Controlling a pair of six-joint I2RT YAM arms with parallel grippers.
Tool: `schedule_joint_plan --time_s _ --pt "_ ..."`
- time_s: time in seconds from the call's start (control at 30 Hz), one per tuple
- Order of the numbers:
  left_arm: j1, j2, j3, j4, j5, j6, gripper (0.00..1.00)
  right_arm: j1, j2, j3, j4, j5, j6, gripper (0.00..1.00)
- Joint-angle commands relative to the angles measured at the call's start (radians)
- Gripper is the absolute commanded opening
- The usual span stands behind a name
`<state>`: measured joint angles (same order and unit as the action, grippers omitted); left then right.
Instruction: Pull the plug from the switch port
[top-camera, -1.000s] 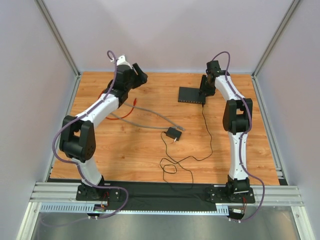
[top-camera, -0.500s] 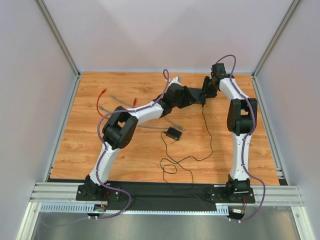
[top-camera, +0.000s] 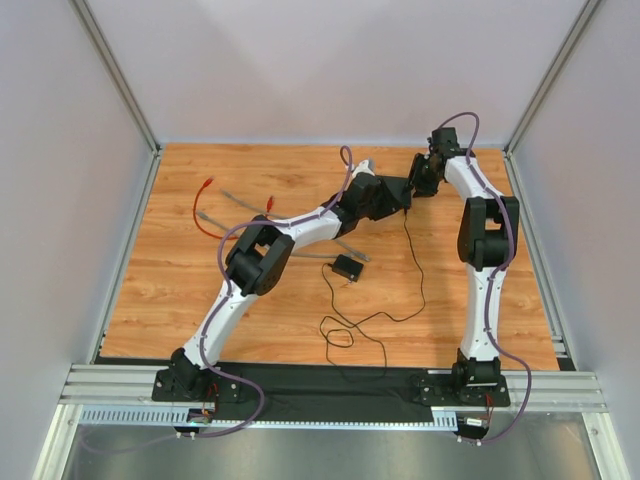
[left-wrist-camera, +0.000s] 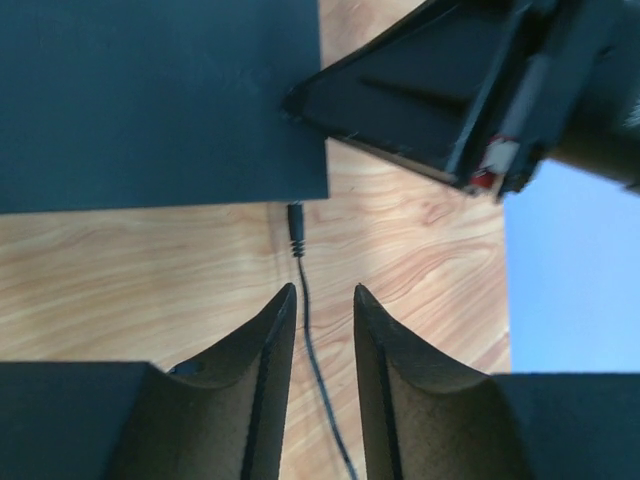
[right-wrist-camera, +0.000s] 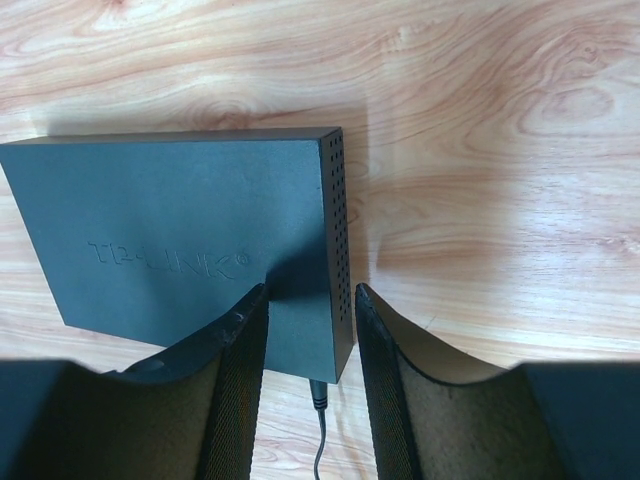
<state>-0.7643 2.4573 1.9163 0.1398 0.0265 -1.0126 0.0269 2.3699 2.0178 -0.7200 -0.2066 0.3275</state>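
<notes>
The black switch (left-wrist-camera: 150, 100) lies flat on the wooden table, and its port is on the near edge. The plug (left-wrist-camera: 295, 222) sits in that port, and its thin black cord (left-wrist-camera: 310, 330) runs back between my left fingers. My left gripper (left-wrist-camera: 324, 290) is open just short of the plug, with its jaws narrow around the cord and not touching it. My right gripper (right-wrist-camera: 308, 290) is open at the right end of the switch (right-wrist-camera: 170, 230). One of its fingers lies over the top face and the other beside the vented side. The plug (right-wrist-camera: 319, 393) shows below.
A small black adapter (top-camera: 347, 267) lies in the middle of the table, and its thin cord (top-camera: 415, 280) loops toward the front. A red cable (top-camera: 197, 210) and a grey cable (top-camera: 310, 257) lie to the left. Both arms meet at the far centre-right (top-camera: 400, 188). Walls enclose the table.
My left arm swung from the far left across to the switch, and its jaws narrowed. My right gripper shifted slightly at the switch's right end.
</notes>
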Motion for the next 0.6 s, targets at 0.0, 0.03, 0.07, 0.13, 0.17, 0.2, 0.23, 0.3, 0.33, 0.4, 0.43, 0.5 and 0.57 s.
schedule_joint_plan --time_s 0.0,0.03,0.07,0.13,0.17,0.2,0.23,0.3,0.33,0.4,0.43,0.5,0.57 --pt "-0.020 0.018 0.053 -0.005 0.000 0.014 0.36 -0.009 0.045 -0.014 -0.041 0.004 -0.018 0.41" --pt "-0.021 0.041 0.064 -0.005 0.015 0.009 0.36 -0.010 0.048 -0.013 -0.042 -0.002 -0.016 0.41" --pt "-0.023 0.052 0.076 -0.009 0.022 0.008 0.35 -0.010 0.049 -0.013 -0.042 -0.002 -0.016 0.41" --pt "-0.027 0.086 0.122 -0.035 0.032 0.011 0.36 -0.010 0.052 -0.011 -0.041 -0.004 -0.013 0.41" --pt "-0.027 0.097 0.134 -0.039 0.036 0.009 0.36 -0.010 0.057 -0.011 -0.044 -0.004 -0.013 0.41" --pt "-0.027 0.107 0.145 -0.036 0.041 0.008 0.37 -0.009 0.058 -0.011 -0.044 -0.005 -0.010 0.41" --pt "-0.029 0.124 0.162 -0.032 0.050 0.005 0.39 -0.007 0.063 -0.010 -0.044 -0.005 -0.010 0.41" --pt "-0.032 0.137 0.174 -0.043 0.046 -0.001 0.40 -0.008 0.068 -0.001 -0.048 -0.008 -0.008 0.41" --pt "-0.032 0.143 0.179 -0.046 0.044 -0.001 0.40 -0.005 0.069 0.001 -0.053 -0.005 -0.010 0.41" --pt "-0.033 0.143 0.176 -0.055 0.035 0.000 0.40 -0.004 0.068 0.001 -0.055 -0.001 -0.011 0.41" --pt "-0.032 0.140 0.174 -0.055 0.023 0.003 0.40 -0.001 0.068 0.001 -0.055 0.001 -0.011 0.40" --pt "-0.032 0.138 0.177 -0.045 0.009 0.022 0.39 0.001 0.068 0.001 -0.056 0.004 -0.012 0.40" --pt "-0.032 0.147 0.190 -0.049 0.001 0.026 0.39 0.005 0.068 0.001 -0.056 0.007 -0.011 0.40"
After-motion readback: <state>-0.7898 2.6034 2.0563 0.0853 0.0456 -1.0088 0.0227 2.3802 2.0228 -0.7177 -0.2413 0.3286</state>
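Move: The plug, black and in the switch's front edge near its right end, lies some 4 cm right of the left hand, about 2 cm ahead and 7 cm below. From the plug, the switch's middle is about 4 cm farther out and 6 cm left; the nearest grey cable end lies 13 cm back and 10 cm left. From the right hand, at the switch's right end, the plug is roughly 5 cm back, level sideways and 2 cm lower. Lower the left gripper about 4.5 cm towards the plug in the switch's front edge, easing some 2.5 cm to the right as it sinks, so the partly open fingertips come close behind the plug, beside its cable; barely turn the wrist and don't close yet. Keep the right gripper in place, its fingers still at the switch's right end. ##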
